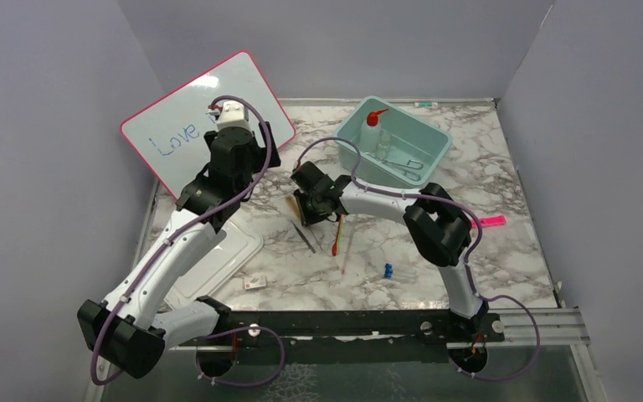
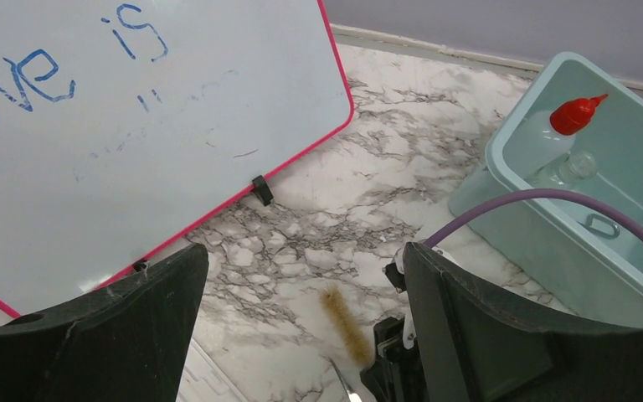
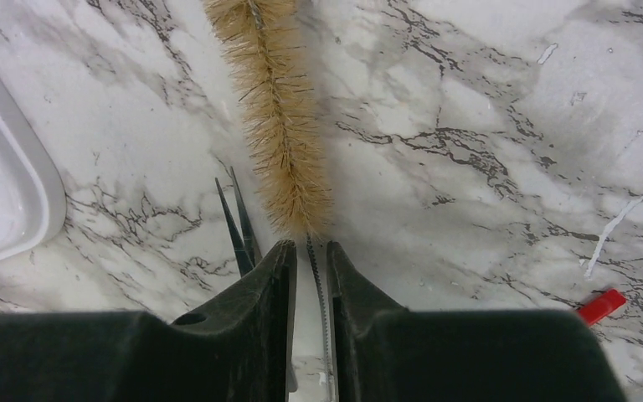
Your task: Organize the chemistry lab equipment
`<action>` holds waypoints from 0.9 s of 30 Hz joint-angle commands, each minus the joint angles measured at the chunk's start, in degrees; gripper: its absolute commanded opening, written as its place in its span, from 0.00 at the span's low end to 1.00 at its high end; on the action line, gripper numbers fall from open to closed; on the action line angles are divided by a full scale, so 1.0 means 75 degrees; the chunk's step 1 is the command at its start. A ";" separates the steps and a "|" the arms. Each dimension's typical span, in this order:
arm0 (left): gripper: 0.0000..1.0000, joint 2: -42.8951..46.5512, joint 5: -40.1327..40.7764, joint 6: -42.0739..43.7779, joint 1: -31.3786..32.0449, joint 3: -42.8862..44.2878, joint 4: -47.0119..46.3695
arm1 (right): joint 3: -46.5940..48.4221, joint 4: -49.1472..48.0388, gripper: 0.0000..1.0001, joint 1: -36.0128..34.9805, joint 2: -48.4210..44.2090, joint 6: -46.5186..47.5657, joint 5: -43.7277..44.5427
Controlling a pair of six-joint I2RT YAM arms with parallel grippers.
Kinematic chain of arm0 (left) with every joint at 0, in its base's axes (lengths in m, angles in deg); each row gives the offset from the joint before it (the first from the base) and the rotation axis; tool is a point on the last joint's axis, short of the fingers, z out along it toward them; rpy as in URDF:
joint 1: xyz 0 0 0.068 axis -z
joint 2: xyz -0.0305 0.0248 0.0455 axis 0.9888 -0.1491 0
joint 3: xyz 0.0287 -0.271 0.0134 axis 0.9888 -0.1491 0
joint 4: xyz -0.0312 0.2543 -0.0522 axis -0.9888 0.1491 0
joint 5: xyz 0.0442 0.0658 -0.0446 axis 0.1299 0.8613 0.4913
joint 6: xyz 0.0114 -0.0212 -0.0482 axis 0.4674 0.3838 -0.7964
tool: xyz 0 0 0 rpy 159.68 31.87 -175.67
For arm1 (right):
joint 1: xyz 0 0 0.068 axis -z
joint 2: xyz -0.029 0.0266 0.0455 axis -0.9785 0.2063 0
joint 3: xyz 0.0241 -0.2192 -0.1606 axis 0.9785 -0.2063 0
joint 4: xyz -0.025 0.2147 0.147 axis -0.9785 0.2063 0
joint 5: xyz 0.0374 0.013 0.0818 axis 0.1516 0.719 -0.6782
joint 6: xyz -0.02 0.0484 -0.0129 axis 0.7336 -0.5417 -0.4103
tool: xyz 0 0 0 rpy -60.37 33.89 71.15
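Note:
The brown-bristle brush (image 3: 276, 109) lies on the marble table, its twisted wire stem running between my right gripper's fingers. The right gripper (image 3: 310, 247) is down at the table with its jaws narrowed round that stem; a slim gap still shows on the left side. Dark tweezers (image 3: 239, 222) lie just left of it. A thin red stick (image 1: 337, 237) and a clear rod (image 1: 347, 251) lie nearby. The squeeze bottle with a red cap (image 1: 374, 124) and metal forceps (image 1: 410, 165) lie in the teal bin (image 1: 353, 144). My left gripper (image 2: 306, 251) hangs wide open and holds nothing, above the table by the whiteboard.
The pink-framed whiteboard (image 1: 188, 121) leans at the back left. A white tray (image 1: 226, 255) lies at the left front, with a small tag (image 1: 254, 283) beside it. Clear tubes with blue caps (image 1: 388, 270) and a pink piece (image 1: 492, 221) lie to the right. Grey walls enclose the table.

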State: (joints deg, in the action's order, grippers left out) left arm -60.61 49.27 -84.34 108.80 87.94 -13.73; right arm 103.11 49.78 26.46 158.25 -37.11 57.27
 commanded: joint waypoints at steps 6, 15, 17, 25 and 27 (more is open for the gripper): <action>0.89 -0.0093 0.0045 0.0028 -0.0058 0.0326 0.0038 | 0.0206 0.0296 0.03 -0.0012 0.0242 0.0316 0.0486; 0.89 -0.0079 0.0033 0.0094 -0.0076 0.0595 0.0075 | 0.0193 0.0058 0.01 0.0154 -0.1318 0.1480 0.0753; 0.89 -0.0089 0.0005 0.0081 -0.0076 0.0666 0.0060 | 0.0169 -0.0022 0.01 0.0411 -0.1820 0.1771 0.0518; 0.89 -0.0266 -0.0527 0.0035 -0.0076 0.0671 -0.0271 | 0.0057 -0.0221 0.01 0.2234 -0.3585 0.3093 -0.1026; 0.89 -0.0383 -0.0728 -0.0023 -0.0076 0.0634 -0.0381 | 0.0010 -0.0188 0.01 0.2887 -0.3804 0.3370 -0.1670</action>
State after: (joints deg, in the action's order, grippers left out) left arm -61.99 47.90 -84.16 108.47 91.91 -13.35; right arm 103.61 48.43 41.52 132.15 -18.67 54.08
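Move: The test-tube brush's thin wire runs right between the right fingertips, its middle straight below by about 1 cm; the bristles begin just beyond them. From the right hand, the tweezers lie some 3 cm back, the red stick about 8 cm right and 2 cm back, and the teal bin's middle roughly 20 cm ahead, 23 cm right and 4 cm higher. From the left hand, the brush is about 4 cm back, 11 cm right and 29 cm below. The right fingers close from about a quarter open and pinch the brush's wire just behind the bristles. After a short hold at the table the hand lifts with it, slowly then fast, some 22 cm up, swinging about 10 cm right and 9 cm forward towards the teal bin while the fingers tip upward by nearly 30 degrees. ##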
